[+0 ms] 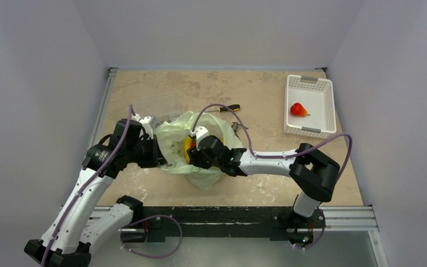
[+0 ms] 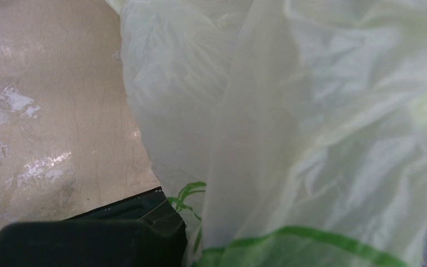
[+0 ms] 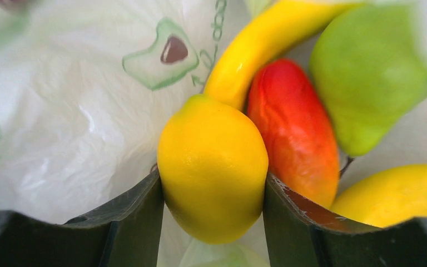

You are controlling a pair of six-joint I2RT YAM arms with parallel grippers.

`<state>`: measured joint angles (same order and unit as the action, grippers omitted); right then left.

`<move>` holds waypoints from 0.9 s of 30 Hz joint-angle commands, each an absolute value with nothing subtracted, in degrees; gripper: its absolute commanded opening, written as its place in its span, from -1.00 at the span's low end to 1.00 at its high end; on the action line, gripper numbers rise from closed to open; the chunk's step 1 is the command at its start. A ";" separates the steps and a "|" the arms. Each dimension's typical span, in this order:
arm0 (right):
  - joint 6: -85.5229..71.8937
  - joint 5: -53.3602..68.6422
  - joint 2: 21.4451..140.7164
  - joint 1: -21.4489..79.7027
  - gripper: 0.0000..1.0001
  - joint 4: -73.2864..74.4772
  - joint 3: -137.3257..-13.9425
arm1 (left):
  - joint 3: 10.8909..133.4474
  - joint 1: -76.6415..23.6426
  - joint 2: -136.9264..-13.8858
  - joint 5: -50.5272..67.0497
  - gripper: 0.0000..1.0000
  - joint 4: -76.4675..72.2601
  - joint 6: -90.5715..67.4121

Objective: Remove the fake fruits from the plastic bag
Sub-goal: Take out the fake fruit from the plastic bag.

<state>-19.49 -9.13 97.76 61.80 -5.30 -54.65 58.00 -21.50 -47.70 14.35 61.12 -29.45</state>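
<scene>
The pale yellow-green plastic bag [image 1: 211, 130] lies open at mid-table. My right gripper [image 1: 193, 157] reaches into its mouth. In the right wrist view it [image 3: 213, 192] is shut on a round orange-yellow fruit [image 3: 213, 161]. Behind that fruit lie a yellow banana [image 3: 267, 39], a red fruit [image 3: 294, 128], a green pear [image 3: 367, 72] and another yellow fruit [image 3: 395, 192]. My left gripper [image 1: 161, 154] is shut on the bag's left edge. In the left wrist view the film [image 2: 311, 111] covers the gripper [image 2: 213, 228], and only one finger [image 2: 117, 233] shows.
A white slotted basket [image 1: 309, 79] at the back right holds one red fruit [image 1: 298, 109]. A yellow-and-black screwdriver [image 1: 225, 108] lies behind the bag. A clear plastic box [image 1: 157, 105] stands at the bag's back left.
</scene>
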 commanded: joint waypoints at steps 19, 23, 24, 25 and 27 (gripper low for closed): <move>-21.77 -8.90 80.10 61.08 -1.00 -16.39 -51.15 | 55.36 -21.45 -45.79 13.43 -1.00 59.26 -30.49; -20.34 -4.00 75.23 61.10 -1.00 -16.12 -51.27 | 56.91 -21.42 -47.18 14.22 -1.00 57.60 -29.60; -19.70 -3.21 74.45 61.09 -1.00 -15.89 -51.43 | 57.60 -21.44 -47.85 14.14 -1.00 57.46 -29.31; -19.16 -2.82 73.71 61.08 -1.00 -15.71 -51.42 | 58.49 -21.45 -48.87 14.13 -1.00 57.31 -29.01; -19.03 -4.27 72.37 61.02 -1.00 -15.09 -51.46 | 60.12 -21.45 -50.24 14.19 -1.00 56.55 -28.07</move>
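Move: The yellow fruit is already between my right fingers, down in the plastic bag. The bag's mouth is about 10 cm above that hand and 2 cm ahead; the white basket lies some 23 cm ahead and 46 cm right. The red fruit sits about 3 cm ahead and 3 cm right, the banana 4 cm ahead and 1 cm left, both slightly lower. From my left hand, the yellow fruit is roughly 5 cm ahead, 7 cm right and 13 cm down. I lift the yellow fruit up between the bag's walls with my right hand, about 9 cm at first with a slight reach forward, hang there briefly, then raise it some 7 cm more while easing back a little. My right fingers keep their grip and tip up about 25 degrees towards level. My left hand keeps the rim pinched, sinking about 2 cm before starting back up. ##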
